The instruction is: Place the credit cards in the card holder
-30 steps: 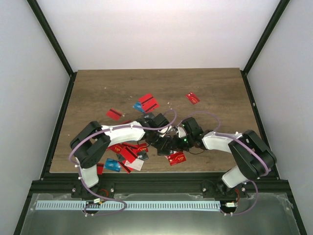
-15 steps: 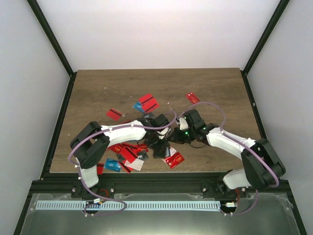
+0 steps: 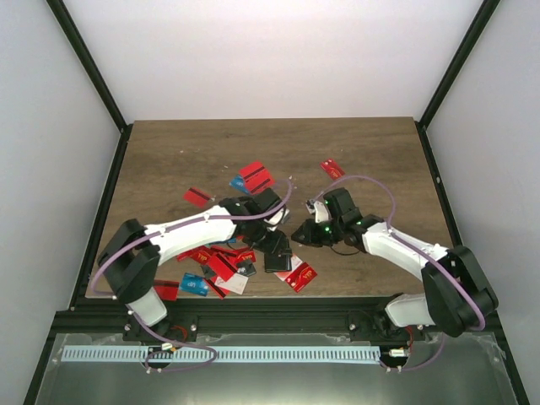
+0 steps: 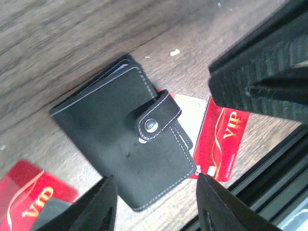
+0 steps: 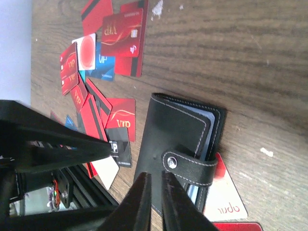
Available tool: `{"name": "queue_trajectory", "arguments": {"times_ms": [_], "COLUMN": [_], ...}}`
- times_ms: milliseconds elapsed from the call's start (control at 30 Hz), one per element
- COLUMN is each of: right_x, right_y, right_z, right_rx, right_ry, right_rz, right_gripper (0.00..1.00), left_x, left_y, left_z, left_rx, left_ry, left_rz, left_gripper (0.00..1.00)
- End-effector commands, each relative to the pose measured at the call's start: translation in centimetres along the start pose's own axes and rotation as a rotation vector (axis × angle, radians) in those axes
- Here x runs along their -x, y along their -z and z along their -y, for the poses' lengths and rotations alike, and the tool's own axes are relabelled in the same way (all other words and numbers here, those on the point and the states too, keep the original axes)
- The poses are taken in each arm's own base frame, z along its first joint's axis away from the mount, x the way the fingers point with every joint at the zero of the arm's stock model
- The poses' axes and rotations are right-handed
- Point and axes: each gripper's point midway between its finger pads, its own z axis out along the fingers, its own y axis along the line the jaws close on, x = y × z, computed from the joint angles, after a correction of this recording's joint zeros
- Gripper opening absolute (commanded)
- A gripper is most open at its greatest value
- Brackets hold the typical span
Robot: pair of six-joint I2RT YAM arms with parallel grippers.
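The black card holder [image 4: 122,144] lies flat on the table, folded shut with its snap strap fastened [image 5: 175,144] [image 3: 278,258]. My left gripper [image 4: 154,204] hovers over its far edge, open, its fingers wide apart and holding nothing. My right gripper [image 5: 156,202] is well above the table, behind the holder and to its right, its fingers almost together with only a thin slit, nothing between them. A red VIP credit card [image 4: 224,144] lies beside the holder. Another card [image 5: 224,199] pokes out from under it. More credit cards [image 3: 215,263] lie in a heap to the left.
Red cards are scattered farther back [image 3: 256,177] [image 3: 332,169] [image 3: 197,197], and a blue one [image 3: 193,284] lies near the front edge. A thin black card [image 5: 118,149] rests by the holder. The black frame rail [image 3: 270,314] runs along the table's near edge.
My left gripper has opened and let go of the card holder, which now lies on the table. My right arm has lifted up, off the holder.
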Motion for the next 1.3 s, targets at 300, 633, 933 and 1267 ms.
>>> {"name": "queue_trajectory", "arguments": {"times_ms": [300, 633, 933, 1267], "right_x": [-2.8, -3.5, -3.7, -4.1], "right_y": [-2.7, -4.9, -5.8, -6.2], "right_z": [0.0, 0.3, 0.6, -0.2], "right_rx": [0.006, 0.017, 0.018, 0.075], "right_ry": [0.043, 0.021, 0.01, 0.011], "right_rz": [-0.088, -0.137, -0.16, -0.197], "right_gripper": [0.14, 0.12, 0.1, 0.1], "left_x": [-2.8, -2.8, -2.5, -2.4], "left_y": [-1.0, -3.4, -4.4, -4.6], "left_z": [-3.5, -3.3, -3.0, -3.2], "left_rx": [-0.032, -0.074, -0.093, -0.083], "left_ry": [0.125, 0.125, 0.126, 0.124], "left_rz": [0.033, -0.004, -0.01, -0.01], "left_gripper": [0.2, 0.19, 0.19, 0.18]}}
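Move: The closed card holder lies about 2 cm to the right of my left hand, level with it and some 8 cm below. From my right hand it is about 5 cm left, 3 cm back and 8 cm down, with its strap's snap some 4 cm left and 3 cm back of that hand. One red VIP card lies some 8 cm left of the holder; another, the corner VIP card, pokes out about 6 cm right and 5 cm back of it. I sink my right hand about 6 cm, moving left and back by some 3 cm each, its nearly shut fingertips coming down onto the strap by the snap. My left hand swings about 5 cm left while its fingers close most of the way, then sinks, easing back right by half of that, to set its fingertips on the holder's left edge. ##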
